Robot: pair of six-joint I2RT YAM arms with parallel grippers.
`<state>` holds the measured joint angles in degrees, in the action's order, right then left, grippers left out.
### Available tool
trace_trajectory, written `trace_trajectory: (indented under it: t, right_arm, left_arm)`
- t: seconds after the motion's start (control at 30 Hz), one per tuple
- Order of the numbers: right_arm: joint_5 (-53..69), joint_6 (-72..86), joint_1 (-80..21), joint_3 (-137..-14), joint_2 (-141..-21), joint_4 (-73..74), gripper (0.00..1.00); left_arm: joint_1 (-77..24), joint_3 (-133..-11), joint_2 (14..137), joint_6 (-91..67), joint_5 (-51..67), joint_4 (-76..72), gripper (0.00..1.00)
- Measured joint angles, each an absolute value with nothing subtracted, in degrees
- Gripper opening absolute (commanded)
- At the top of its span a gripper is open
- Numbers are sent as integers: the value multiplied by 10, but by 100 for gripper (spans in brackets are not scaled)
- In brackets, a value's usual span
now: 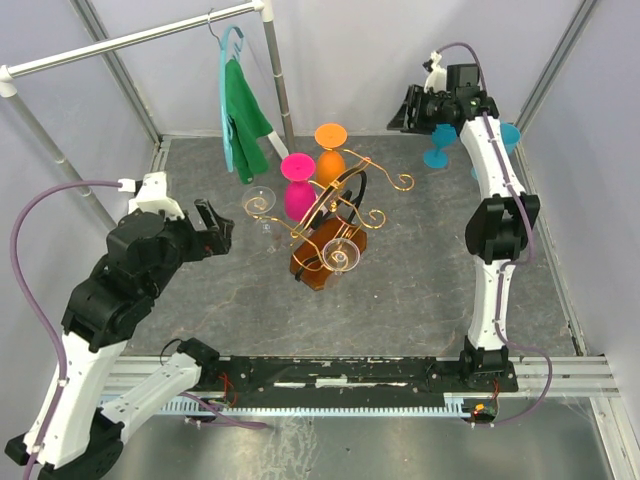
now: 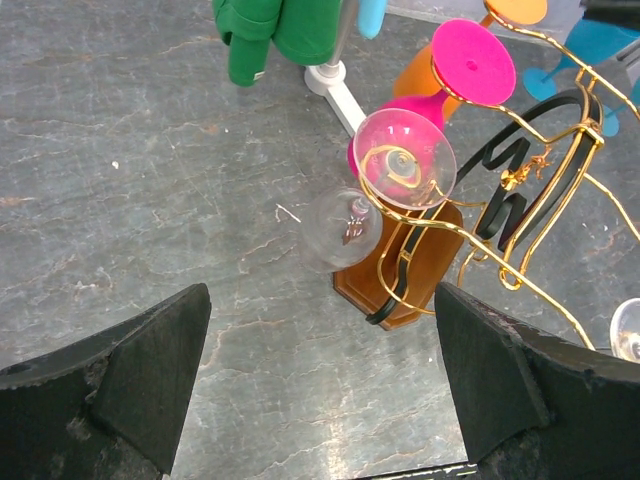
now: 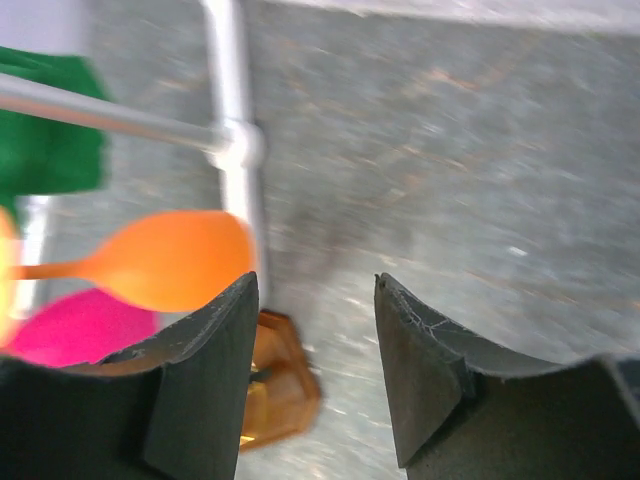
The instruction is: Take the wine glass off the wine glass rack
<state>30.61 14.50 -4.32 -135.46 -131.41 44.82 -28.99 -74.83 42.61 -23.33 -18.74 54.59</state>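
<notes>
The wine glass rack [image 1: 335, 205] stands mid-table: gold curly wire, a black arched loop and an amber-brown base [image 1: 318, 266]. A clear wine glass [image 1: 262, 205] hangs upside down on its left arm, and another clear one [image 1: 342, 255] hangs at the front. A pink glass [image 1: 297, 186] and an orange glass [image 1: 330, 152] hang at the back. My left gripper [image 1: 215, 232] is open and empty, left of the rack. In the left wrist view the clear glass [image 2: 345, 228] hangs ahead of my gripper [image 2: 320, 390], beside the base [image 2: 420, 275]. My right gripper [image 1: 408, 108] is open and empty at the back right.
A grey clothes rail [image 1: 140, 38] with a green garment [image 1: 243, 115] on a teal hanger stands at the back left. Two blue glasses [image 1: 440, 145] stand at the back right. The right wrist view is blurred and shows the rail post [image 3: 235, 120] and the orange glass [image 3: 170, 258].
</notes>
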Motion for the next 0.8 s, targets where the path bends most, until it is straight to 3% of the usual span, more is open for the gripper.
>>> trace_trajectory:
  t: [0.4,0.8]
  right_arm:
    - [502,437,-102,-1321,-1294,262,56]
    - [527,465,-134,-1296,-1294,232,56]
  left_arm:
    - [-290,-752,469,-240,-157,530,99]
    - [-290,-752,463,-240,-149,528,99]
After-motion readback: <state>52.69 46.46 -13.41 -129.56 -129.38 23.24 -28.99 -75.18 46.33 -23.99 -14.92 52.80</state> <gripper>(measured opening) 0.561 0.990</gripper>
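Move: The orange wine glass hangs upside down on the gold rack about 18 cm to the right hand's left and 6 cm back; its middle is level with the hand and its foot some 7 cm above. The magenta glass hangs about 8 cm farther left and 8 cm nearer the base; the empty hook is roughly 17 cm straight back of the hand. The near blue glass stands 12 cm right, 3 cm ahead and 13 cm below. From the left hand, the orange glass is about 24 cm ahead, 23 cm right and 12 cm below. The empty right hand sweeps some 14 cm left towards the foot of the hanging orange glass, climbing about 9 cm early on and sinking slightly at the end while drawing back some 5 cm. Slowing as it nears, it turns about 35 degrees, mostly a roll with the left side rising, so the half-open fingers swing from slanting down to pointing nearly level leftward, the foot showing in their gap with no contact visible. ##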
